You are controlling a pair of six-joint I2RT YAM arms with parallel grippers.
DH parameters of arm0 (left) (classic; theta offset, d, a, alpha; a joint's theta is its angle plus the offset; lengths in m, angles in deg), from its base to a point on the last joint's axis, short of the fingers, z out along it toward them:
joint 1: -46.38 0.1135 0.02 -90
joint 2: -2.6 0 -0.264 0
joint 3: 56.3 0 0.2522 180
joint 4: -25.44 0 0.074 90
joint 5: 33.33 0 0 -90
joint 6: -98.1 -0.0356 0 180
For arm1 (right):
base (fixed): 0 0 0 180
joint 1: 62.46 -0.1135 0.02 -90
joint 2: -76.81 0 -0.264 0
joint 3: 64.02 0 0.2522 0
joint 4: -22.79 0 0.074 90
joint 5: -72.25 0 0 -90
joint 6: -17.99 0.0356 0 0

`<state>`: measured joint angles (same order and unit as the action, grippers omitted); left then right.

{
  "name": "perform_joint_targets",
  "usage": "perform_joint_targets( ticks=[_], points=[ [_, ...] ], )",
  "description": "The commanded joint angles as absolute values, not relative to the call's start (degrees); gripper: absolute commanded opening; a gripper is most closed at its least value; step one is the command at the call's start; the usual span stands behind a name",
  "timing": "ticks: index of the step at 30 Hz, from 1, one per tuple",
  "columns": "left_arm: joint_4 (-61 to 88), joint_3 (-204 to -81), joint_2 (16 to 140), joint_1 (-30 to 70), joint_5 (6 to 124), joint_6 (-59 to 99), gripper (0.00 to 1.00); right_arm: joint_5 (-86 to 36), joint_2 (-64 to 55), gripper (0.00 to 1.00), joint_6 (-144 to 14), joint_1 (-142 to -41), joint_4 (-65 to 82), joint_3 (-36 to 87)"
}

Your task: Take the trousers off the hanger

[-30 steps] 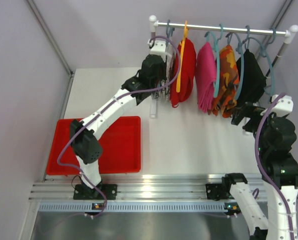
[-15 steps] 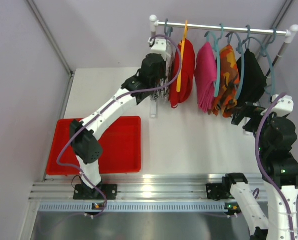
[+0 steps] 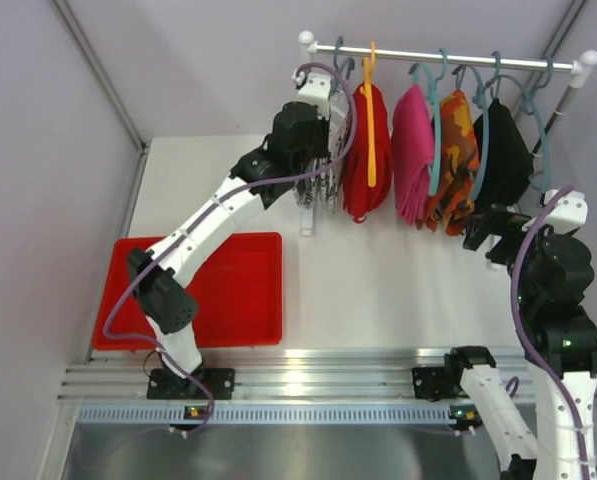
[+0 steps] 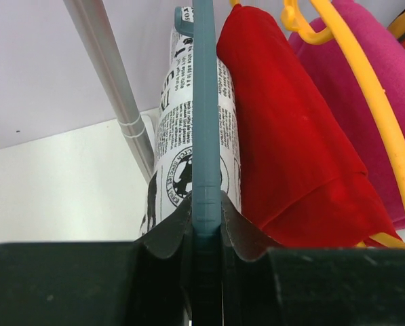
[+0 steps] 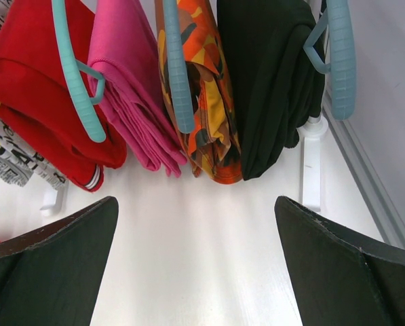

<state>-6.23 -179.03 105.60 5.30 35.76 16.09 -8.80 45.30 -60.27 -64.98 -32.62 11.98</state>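
Note:
Five trousers hang on hangers from a white rail (image 3: pixel 448 55): black-and-white patterned (image 3: pixel 325 188), red (image 3: pixel 363 150), pink (image 3: pixel 411 150), orange camouflage (image 3: pixel 456 150) and black (image 3: pixel 503 155). My left gripper (image 3: pixel 318 105) is up at the rail's left end. In the left wrist view this gripper (image 4: pixel 206 217) is shut on the teal hanger (image 4: pixel 205 102) carrying the patterned trousers (image 4: pixel 175 136), with the red trousers (image 4: pixel 283 149) just to the right. My right gripper (image 3: pixel 483 230) stands open below the black trousers (image 5: pixel 270 75), with nothing between its fingers.
A red tray (image 3: pixel 248 300) lies on the table at the near left, under the left arm. The rail's white posts stand on feet on the table (image 5: pixel 311 163). A yellow hanger (image 4: pixel 372 88) holds the red trousers. Grey walls close in the back and left.
The left gripper's jaws have closed on the teal hanger. The left arm has shifted up and left, drawing the patterned trousers slightly away from the red ones. The right arm has not moved.

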Motion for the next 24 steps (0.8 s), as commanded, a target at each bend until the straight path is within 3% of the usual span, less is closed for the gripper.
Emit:
perform_joint_targets(
  ticks=[1,13,24],
  points=[
    [4.3,-184.32,97.35,5.15,36.45,15.05,0.0,-8.96,45.96,1.0,-59.89,-65.45,-32.36,12.94],
    [-1.85,-182.92,89.8,5.15,38.11,16.89,0.0,-14.66,46.22,1.0,-59.18,-65.45,-30.7,13.82],
    [-8.35,-166.84,72.31,5.15,42.95,21.02,0.0,-32.84,42.1,1.0,-61.82,-65.45,-25.34,18.29]
  ],
)
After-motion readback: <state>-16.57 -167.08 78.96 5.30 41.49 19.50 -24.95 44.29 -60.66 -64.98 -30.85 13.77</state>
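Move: My left hand grips the near end of the grey-blue hanger. Its patterned trousers hang about 10 cm ahead, 3 cm right and 10 cm lower; the rail is some 16 cm straight ahead and 14 cm up. The red trousers are about 10 cm ahead, 8 cm right and 10 cm down; the red box is some 19 cm back, 27 cm left and 35 cm below. From my right hand the patterned trousers lie roughly 30 cm ahead, 31 cm left and 8 cm lower. I keep my left fingers shut on the hanger and lift it first, some 5 cm, to clear its hook from the rail. Then I draw it back about 12 cm and left about 8, ever faster and still rising a little, away from the rack. Late on, my open right hand starts left about 5 cm, turning some 15 degrees counter-clockwise. ##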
